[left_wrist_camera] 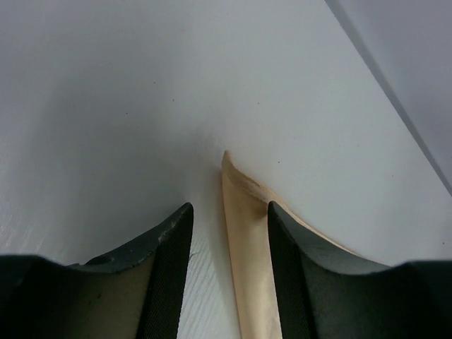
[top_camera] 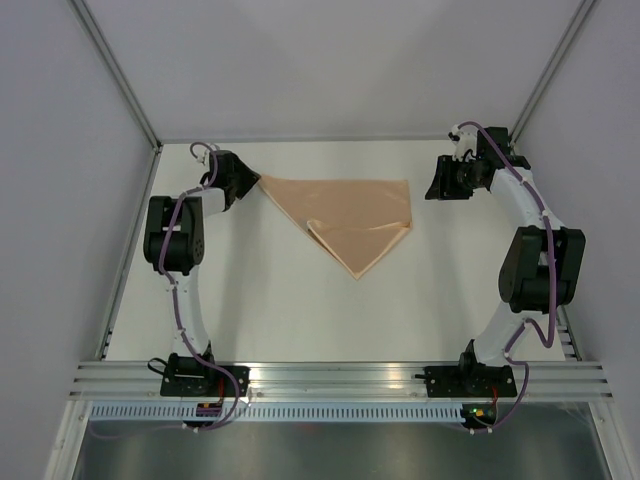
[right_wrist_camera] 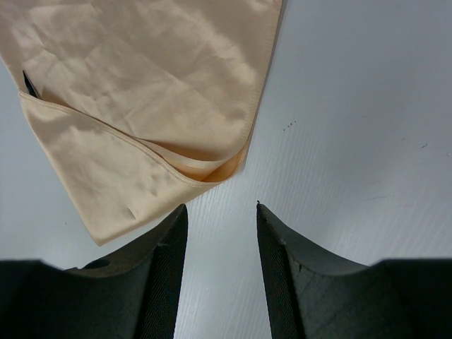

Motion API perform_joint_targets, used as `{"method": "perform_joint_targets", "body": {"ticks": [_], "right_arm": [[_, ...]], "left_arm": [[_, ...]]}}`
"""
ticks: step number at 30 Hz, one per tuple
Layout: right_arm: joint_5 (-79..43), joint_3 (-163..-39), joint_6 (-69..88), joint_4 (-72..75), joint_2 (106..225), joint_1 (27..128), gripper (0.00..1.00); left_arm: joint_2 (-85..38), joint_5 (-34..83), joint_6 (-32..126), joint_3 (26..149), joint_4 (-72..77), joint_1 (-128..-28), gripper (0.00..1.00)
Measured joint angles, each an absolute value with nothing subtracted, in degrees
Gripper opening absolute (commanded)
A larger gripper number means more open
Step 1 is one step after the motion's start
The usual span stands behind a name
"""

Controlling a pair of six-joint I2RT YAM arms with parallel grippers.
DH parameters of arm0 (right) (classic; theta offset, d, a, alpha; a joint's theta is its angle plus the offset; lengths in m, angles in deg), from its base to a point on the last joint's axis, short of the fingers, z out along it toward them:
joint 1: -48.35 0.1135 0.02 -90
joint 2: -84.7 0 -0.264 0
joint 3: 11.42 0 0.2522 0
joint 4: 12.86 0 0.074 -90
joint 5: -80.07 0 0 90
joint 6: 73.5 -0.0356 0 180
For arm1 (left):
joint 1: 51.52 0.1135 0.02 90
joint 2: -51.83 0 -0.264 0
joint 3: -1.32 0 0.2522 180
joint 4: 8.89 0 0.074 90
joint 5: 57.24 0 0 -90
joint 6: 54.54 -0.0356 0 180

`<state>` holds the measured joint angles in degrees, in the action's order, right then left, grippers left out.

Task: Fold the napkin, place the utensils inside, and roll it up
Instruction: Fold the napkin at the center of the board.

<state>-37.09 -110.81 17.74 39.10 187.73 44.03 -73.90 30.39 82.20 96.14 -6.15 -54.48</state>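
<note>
The peach-orange napkin [top_camera: 345,215] lies folded into a triangle at the table's far middle, its point toward me. My left gripper [top_camera: 250,180] is open at the napkin's left corner. In the left wrist view [left_wrist_camera: 229,206] that narrow corner [left_wrist_camera: 247,240] lies on the table between the fingers, close to the right finger [left_wrist_camera: 296,261]. My right gripper [top_camera: 432,183] is open and empty, just right of the napkin's right corner. In the right wrist view [right_wrist_camera: 220,206] the layered corner [right_wrist_camera: 141,85] lies just ahead of the fingertips. The dark end of a utensil shows at the napkin's fold in the right wrist view.
Grey walls close the cell on the left, right and back, with metal posts [top_camera: 115,70] at the back corners. A metal rail [top_camera: 330,380] carrying both arm bases runs along the near edge. The tabletop [top_camera: 300,310] is white.
</note>
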Motion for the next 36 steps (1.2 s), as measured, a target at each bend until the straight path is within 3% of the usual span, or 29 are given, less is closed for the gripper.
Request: {"method": "perform_joint_targets", "body": {"ticks": [17,36], "right_arm": [[-37.0,-110.8,17.8,39.1,188.0,44.5,0.50],[-34.1,-110.9,18.5,39.4,190.9,54.3,0.49]], "left_arm": [[-76.9,27.0,83.8,97.4,-9.8,-54.3,0.04],[-68.4,7.9,84.0,83.9,-36.7,-54.7,0.02]]}}
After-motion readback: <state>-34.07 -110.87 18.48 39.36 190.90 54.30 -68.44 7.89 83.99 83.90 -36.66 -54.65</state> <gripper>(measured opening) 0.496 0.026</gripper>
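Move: The napkin's far left corner lies right at the left fingertips: about 2 cm ahead, 1 cm to the right and 2 cm below. From that hand, the folded-over flap's left tip is roughly 14 cm back and 15 cm right, and the napkin's far right corner is level ahead and some 43 cm right. The right hand has the near right fold corner about 2 cm ahead, 5 cm left and 12 cm below; the far left corner lies some 16 cm ahead and 46 cm left. Easing forward and down about 1 cm, the left hand shuts its half-open fingers and pinches the napkin's far left corner, then lifts it some 9 cm while carrying it about 5 cm right, over the napkin, and slightly back, fingertips tilting up and swinging clockwise. The right hand, still half open, starts later and drifts about 6 cm left and a little down over the napkin's right side. ##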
